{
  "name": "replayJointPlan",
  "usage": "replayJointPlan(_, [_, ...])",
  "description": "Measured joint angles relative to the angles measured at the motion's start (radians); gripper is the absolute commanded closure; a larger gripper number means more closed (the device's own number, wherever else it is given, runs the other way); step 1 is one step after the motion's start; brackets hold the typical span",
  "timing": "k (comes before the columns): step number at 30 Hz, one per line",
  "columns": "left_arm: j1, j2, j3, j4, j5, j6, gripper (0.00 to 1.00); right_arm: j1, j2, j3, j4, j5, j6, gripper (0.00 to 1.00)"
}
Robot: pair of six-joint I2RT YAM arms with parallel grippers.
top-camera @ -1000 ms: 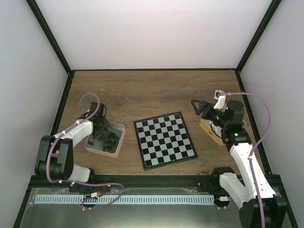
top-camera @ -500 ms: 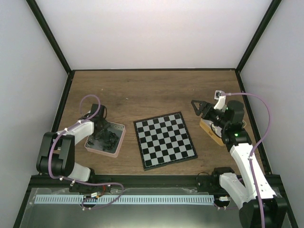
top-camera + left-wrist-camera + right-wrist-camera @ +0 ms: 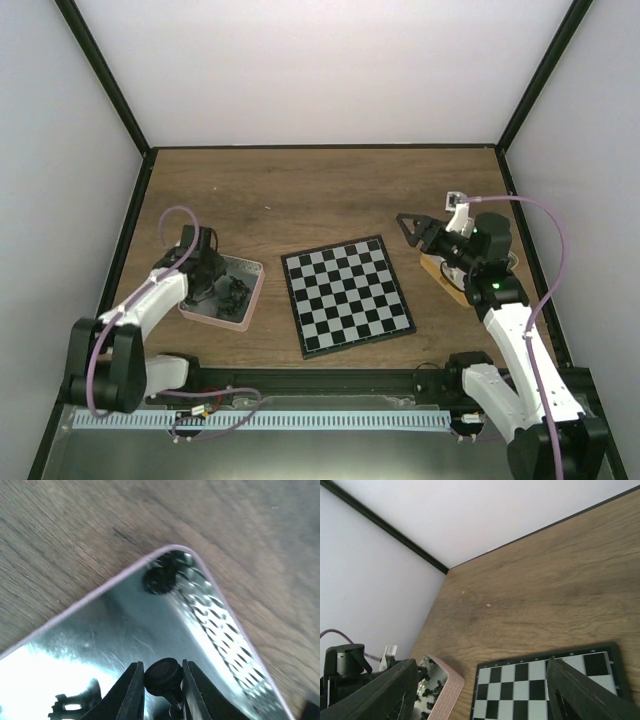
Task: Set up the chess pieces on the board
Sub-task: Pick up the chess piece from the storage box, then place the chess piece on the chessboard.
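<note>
Black chess pieces (image 3: 228, 290) lie in a heap in the pink-rimmed tray (image 3: 252, 290) at the left. My left gripper (image 3: 160, 664) reaches down into that tray and is shut on one black chess piece (image 3: 162, 674), gripped by its round end. Another black piece (image 3: 160, 578) lies in the tray's far corner. The board (image 3: 347, 295) of black and pale checks lies flat at mid-table. My right gripper (image 3: 420, 232) hangs open above the table just right of the board, with nothing between its fingers (image 3: 385, 692). The right wrist view shows the board (image 3: 540, 680) and the tray (image 3: 449, 686).
A tan box (image 3: 442, 274) sits under my right arm, right of the board. The tray's inside is shiny metal with a patterned wall (image 3: 220, 625). Black frame posts and white walls close in the wooden table (image 3: 320, 190).
My left gripper has closed its jaws on a black piece in the tray, and the left arm's elbow has swung outward. The right gripper has drifted slightly left, still open.
</note>
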Motion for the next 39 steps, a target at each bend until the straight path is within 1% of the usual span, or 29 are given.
replayJointPlan(4, [0.0, -0.157, -0.019, -0.023, 0.076, -0.006, 0.79, 0.114, 0.008, -0.007, 0.039, 0.018, 0.032, 0.29])
replayJointPlan(9, [0.0, -0.301, -0.015, -0.023, 0.22, -0.043, 0.78, 0.355, 0.08, -0.023, 0.13, 0.093, 0.087, 0.32])
replayJointPlan(13, [0.0, -0.337, -0.013, -0.005, 0.36, -0.11, 0.78, 0.544, 0.212, -0.012, 0.196, 0.174, 0.117, 0.33])
replayJointPlan(16, [-0.001, -0.354, -0.013, 0.018, 0.448, -0.171, 0.78, 0.676, 0.325, 0.034, 0.216, 0.238, 0.124, 0.33])
replayJointPlan(21, [-0.001, -0.392, -0.01, 0.046, 0.544, -0.254, 0.78, 0.832, 0.488, 0.151, 0.257, 0.302, 0.125, 0.34])
replayJointPlan(26, [-0.001, -0.417, -0.01, 0.058, 0.599, -0.303, 0.78, 0.906, 0.636, 0.287, 0.277, 0.343, 0.118, 0.39])
replayJointPlan(31, [-0.001, -0.441, -0.018, 0.071, 0.623, -0.33, 0.78, 0.93, 0.767, 0.41, 0.277, 0.368, 0.111, 0.47])
replayJointPlan(33, [-0.001, -0.448, -0.026, 0.072, 0.627, -0.338, 0.78, 0.93, 0.799, 0.431, 0.276, 0.377, 0.107, 0.5])
replayJointPlan(36, [-0.001, -0.452, -0.037, 0.072, 0.632, -0.346, 0.78, 0.93, 0.828, 0.447, 0.269, 0.384, 0.103, 0.59])
replayJointPlan(39, [-0.001, -0.454, -0.043, 0.073, 0.634, -0.349, 0.78, 0.93, 0.855, 0.463, 0.266, 0.387, 0.097, 0.62])
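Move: The left hand already holds a black chess piece just above the storage box; the right gripper it is taken to is about 47 cm to its right, 1 cm ahead and 22 cm higher. The box's middle lies 3 cm back and 2 cm right of the left hand, the chessboard's some 36 cm right and 4 cm back. From the right hand, the held piece is about 47 cm left, 1 cm back and 22 cm below; the chessboard's middle is 11 cm left and 5 cm back. Left hand raises its piece 13 cm and rightward; right hand sweeps 33 cm left towards it, fingers narrowing. ##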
